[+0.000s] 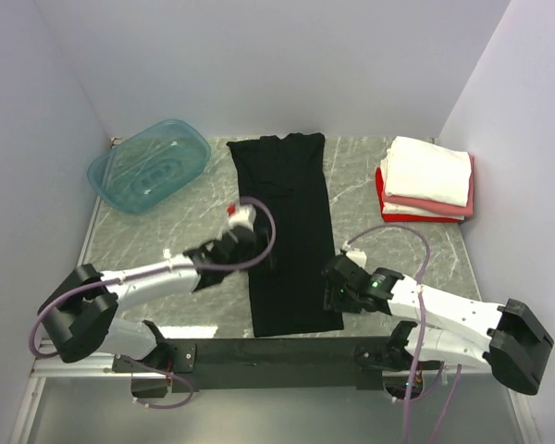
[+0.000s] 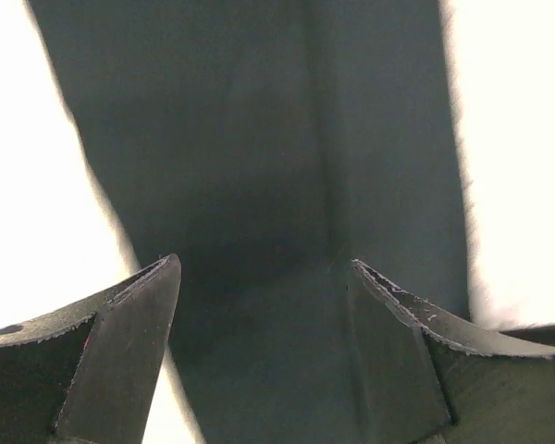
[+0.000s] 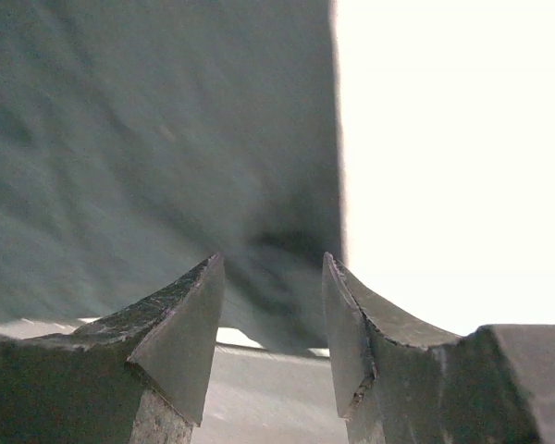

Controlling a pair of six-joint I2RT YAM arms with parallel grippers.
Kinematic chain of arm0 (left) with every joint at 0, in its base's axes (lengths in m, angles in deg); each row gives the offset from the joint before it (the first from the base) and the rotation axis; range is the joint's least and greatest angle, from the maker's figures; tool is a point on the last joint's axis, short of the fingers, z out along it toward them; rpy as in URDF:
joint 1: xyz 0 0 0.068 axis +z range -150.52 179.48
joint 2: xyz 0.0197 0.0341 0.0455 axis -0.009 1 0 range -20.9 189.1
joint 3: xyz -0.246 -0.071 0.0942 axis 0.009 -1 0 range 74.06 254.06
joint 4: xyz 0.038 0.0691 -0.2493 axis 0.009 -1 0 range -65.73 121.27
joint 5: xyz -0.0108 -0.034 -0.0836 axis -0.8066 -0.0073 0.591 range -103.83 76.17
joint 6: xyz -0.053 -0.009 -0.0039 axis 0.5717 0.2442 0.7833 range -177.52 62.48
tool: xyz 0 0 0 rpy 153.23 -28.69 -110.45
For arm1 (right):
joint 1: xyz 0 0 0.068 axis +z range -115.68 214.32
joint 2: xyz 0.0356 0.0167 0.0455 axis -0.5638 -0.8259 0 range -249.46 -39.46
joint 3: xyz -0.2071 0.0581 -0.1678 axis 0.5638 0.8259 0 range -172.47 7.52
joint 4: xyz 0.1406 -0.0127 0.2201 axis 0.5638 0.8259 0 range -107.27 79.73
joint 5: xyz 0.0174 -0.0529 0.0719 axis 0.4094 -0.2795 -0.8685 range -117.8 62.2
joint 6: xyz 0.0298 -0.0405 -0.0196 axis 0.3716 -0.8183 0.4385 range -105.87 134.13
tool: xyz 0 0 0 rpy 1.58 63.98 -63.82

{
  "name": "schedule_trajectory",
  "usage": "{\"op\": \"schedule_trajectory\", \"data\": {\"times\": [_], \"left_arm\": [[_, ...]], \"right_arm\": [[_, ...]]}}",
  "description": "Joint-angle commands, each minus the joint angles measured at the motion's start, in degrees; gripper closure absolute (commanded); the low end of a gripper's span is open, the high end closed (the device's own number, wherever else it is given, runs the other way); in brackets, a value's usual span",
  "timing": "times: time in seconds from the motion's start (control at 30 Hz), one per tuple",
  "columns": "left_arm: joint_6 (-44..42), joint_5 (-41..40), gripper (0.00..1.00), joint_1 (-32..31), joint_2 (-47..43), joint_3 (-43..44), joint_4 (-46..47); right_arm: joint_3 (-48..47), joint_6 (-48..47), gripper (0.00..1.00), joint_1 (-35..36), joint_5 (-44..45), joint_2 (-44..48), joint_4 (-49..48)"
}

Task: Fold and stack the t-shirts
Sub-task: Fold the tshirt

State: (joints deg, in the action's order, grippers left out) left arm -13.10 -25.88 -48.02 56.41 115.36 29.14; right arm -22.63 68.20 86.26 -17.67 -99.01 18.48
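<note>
A black t-shirt (image 1: 287, 222) lies flat in the middle of the table, folded into a long narrow strip with its collar at the far end. My left gripper (image 1: 256, 245) hovers over the strip's left edge, open; in the left wrist view the left gripper (image 2: 264, 264) has dark cloth (image 2: 259, 139) below it and nothing between the fingers. My right gripper (image 1: 331, 277) is at the strip's right edge near its lower end, open; in the right wrist view the right gripper (image 3: 273, 259) faces the shirt's corner (image 3: 148, 139). At the back right sits a folded stack: white (image 1: 430, 171), pink (image 1: 425, 203), red (image 1: 381, 190).
A translucent teal plastic tub (image 1: 148, 165) stands at the back left of the grey marbled table (image 1: 166, 231). White walls close in on three sides. A dark bar (image 1: 287, 351) with the arm bases runs along the near edge.
</note>
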Motion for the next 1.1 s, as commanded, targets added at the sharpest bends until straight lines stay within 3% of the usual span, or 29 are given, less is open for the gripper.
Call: {"op": "schedule_trajectory", "data": {"times": [0.0, 0.17, 0.47, 0.77, 1.07], "left_arm": [[10.67, -6.04, 0.21, -6.79, -4.45, -6.31, -3.92], [18.83, -8.42, 0.21, -14.18, -8.85, -10.44, -10.78], [25.88, -7.37, 0.21, -18.05, -14.3, -15.46, -11.93], [28.44, -6.93, 0.21, -20.43, -16.93, -16.77, -14.66], [30.11, -5.79, 0.23, -21.05, -18.08, -20.73, -11.5]], "right_arm": [[1.67, 6.49, 0.46, 2.54, 2.96, 3.99, 5.64], [3.96, 8.69, 0.45, 2.9, 3.14, 7.96, 7.67], [6.69, 9.65, 0.45, 4.04, 1.65, 6.02, 5.38], [6.6, 12.38, 0.44, 7.38, -0.29, 7.17, 5.74], [5.19, 15.28, 0.44, 10.9, 1.21, 4.27, 7.76]]}}
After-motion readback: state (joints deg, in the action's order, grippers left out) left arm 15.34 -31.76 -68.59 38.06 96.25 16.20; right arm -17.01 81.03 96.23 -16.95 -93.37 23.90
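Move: The left near corner of the T-shirt's hem lies about 20 cm back from the left hand, 3 cm to its left and some 9 cm below; the hem's right near corner is also about 19 cm back, but 17 cm to the right. From the right hand that right corner is roughly 6 cm back, 2 cm to the right and 3 cm down, with the left corner about 7 cm back and 18 cm to its left. Neither hand grips the T-shirt: both go open-fingered for the near hem corners. The left draws back some 15 cm, most of it quickly and sinking about 6 cm early on, then eases left as its fingers tip down about 15 degrees. The right creeps back about 5 cm and sinks a little, swinging slightly right then partly left again, until its fingertips straddle the right corner. ##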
